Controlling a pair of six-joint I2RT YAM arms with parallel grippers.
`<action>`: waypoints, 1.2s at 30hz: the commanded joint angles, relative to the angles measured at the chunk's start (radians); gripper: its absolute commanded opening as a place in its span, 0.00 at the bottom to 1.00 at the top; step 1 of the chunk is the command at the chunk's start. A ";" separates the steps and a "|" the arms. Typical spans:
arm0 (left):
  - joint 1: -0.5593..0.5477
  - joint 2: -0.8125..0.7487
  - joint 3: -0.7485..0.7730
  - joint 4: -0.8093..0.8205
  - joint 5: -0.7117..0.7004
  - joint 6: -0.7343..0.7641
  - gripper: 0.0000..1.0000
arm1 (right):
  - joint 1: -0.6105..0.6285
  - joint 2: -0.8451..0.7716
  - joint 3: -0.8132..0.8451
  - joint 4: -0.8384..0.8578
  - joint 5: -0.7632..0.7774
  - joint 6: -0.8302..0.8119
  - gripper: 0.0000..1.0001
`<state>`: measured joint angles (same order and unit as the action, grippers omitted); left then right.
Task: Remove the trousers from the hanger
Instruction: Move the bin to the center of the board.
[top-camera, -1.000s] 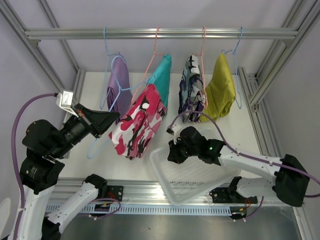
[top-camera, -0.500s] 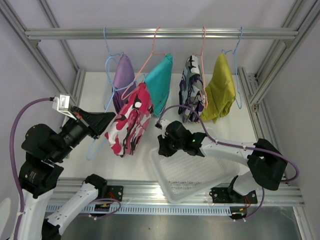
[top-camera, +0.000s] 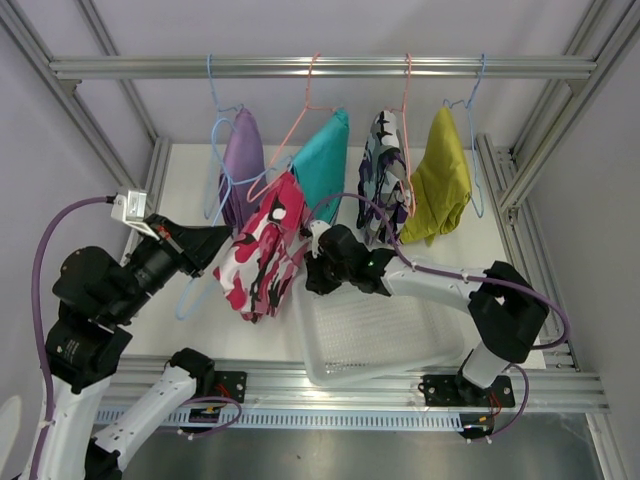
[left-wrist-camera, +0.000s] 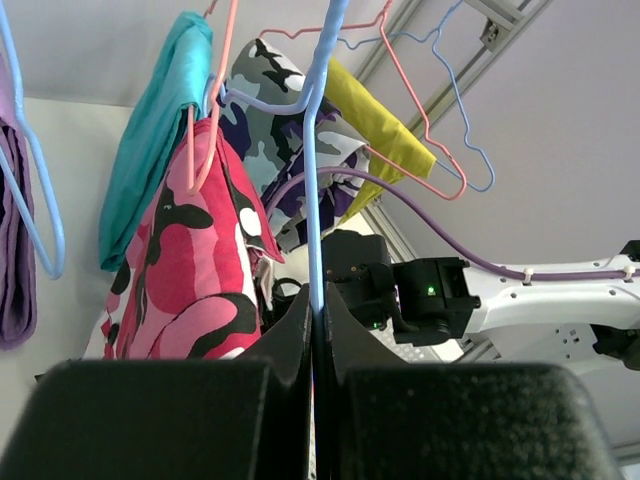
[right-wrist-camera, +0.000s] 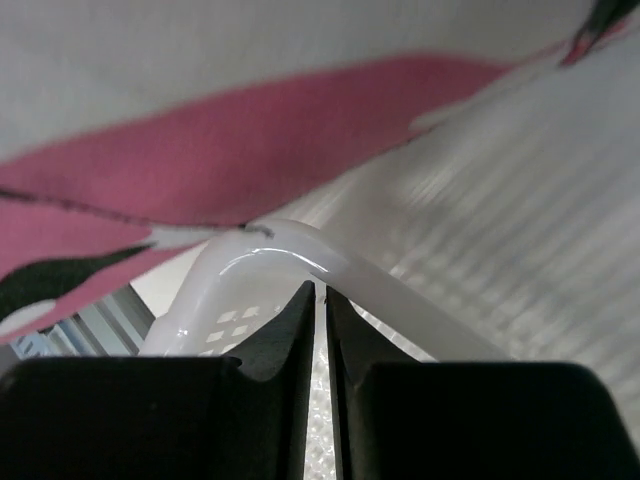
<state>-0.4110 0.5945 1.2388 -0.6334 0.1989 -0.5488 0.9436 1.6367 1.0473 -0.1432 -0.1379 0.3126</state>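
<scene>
The pink-black-white camouflage trousers (top-camera: 262, 255) (left-wrist-camera: 185, 270) (right-wrist-camera: 250, 150) drape over a light blue hanger (top-camera: 188, 300) (left-wrist-camera: 318, 200). My left gripper (top-camera: 225, 238) (left-wrist-camera: 315, 310) is shut on that hanger's wire, left of the trousers. Below them lies a white mesh basket (top-camera: 380, 378) (right-wrist-camera: 270, 245), its far left corner under the hem. My right gripper (top-camera: 312, 275) (right-wrist-camera: 321, 290) is shut on the basket's wall just under the rim at that corner, close to the cloth.
On the top rail (top-camera: 320, 67) hang the lilac trousers (top-camera: 240, 165), teal trousers (top-camera: 325, 160), purple camouflage trousers (top-camera: 383, 180) and mustard trousers (top-camera: 440, 185), each on a hanger. Frame posts stand at both sides.
My right gripper slid and turned the basket a little to the left, toward the pink camouflage trousers. The trousers and the hanger shifted slightly; the left gripper kept its hold.
</scene>
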 joint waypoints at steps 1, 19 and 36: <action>0.001 -0.035 0.027 0.227 -0.052 0.024 0.00 | -0.015 0.034 0.077 0.021 0.027 -0.020 0.13; 0.000 -0.032 0.002 0.172 -0.277 -0.071 0.00 | 0.086 -0.213 0.095 -0.119 0.080 0.005 0.40; 0.000 0.226 0.227 0.141 -0.265 -0.103 0.00 | 0.182 -0.310 0.115 -0.164 0.185 -0.006 0.54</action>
<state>-0.4122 0.7830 1.3525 -0.6521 -0.0315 -0.6300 1.1229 1.3739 1.1355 -0.3134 0.0196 0.3164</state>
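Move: The white bin's middle lies about 16 cm to the right of the right hand, 5 cm back and 6 cm below, its far-left rim at the fingertips. The pink camouflage trousers hang some 10 cm left of this hand, 2 cm farther out and 13 cm higher; the teal trousers are about 18 cm ahead, 2 cm right and 20 cm up. From the left hand, holding the blue hanger, the bin is roughly 32 cm right, 1 cm ahead and 38 cm below. The right hand, its fingertips at the bin's far-left rim, nudges forward about 2 cm and slightly left, then opens to about half, comes off the rim and pulls back some 7 cm while rising 10 cm, fingers tipping up. Meanwhile the left hand keeps its pinch on the blue hanger, drifts 3 cm left with a slight counter-clockwise turn, then carries it forward about 6 cm. ##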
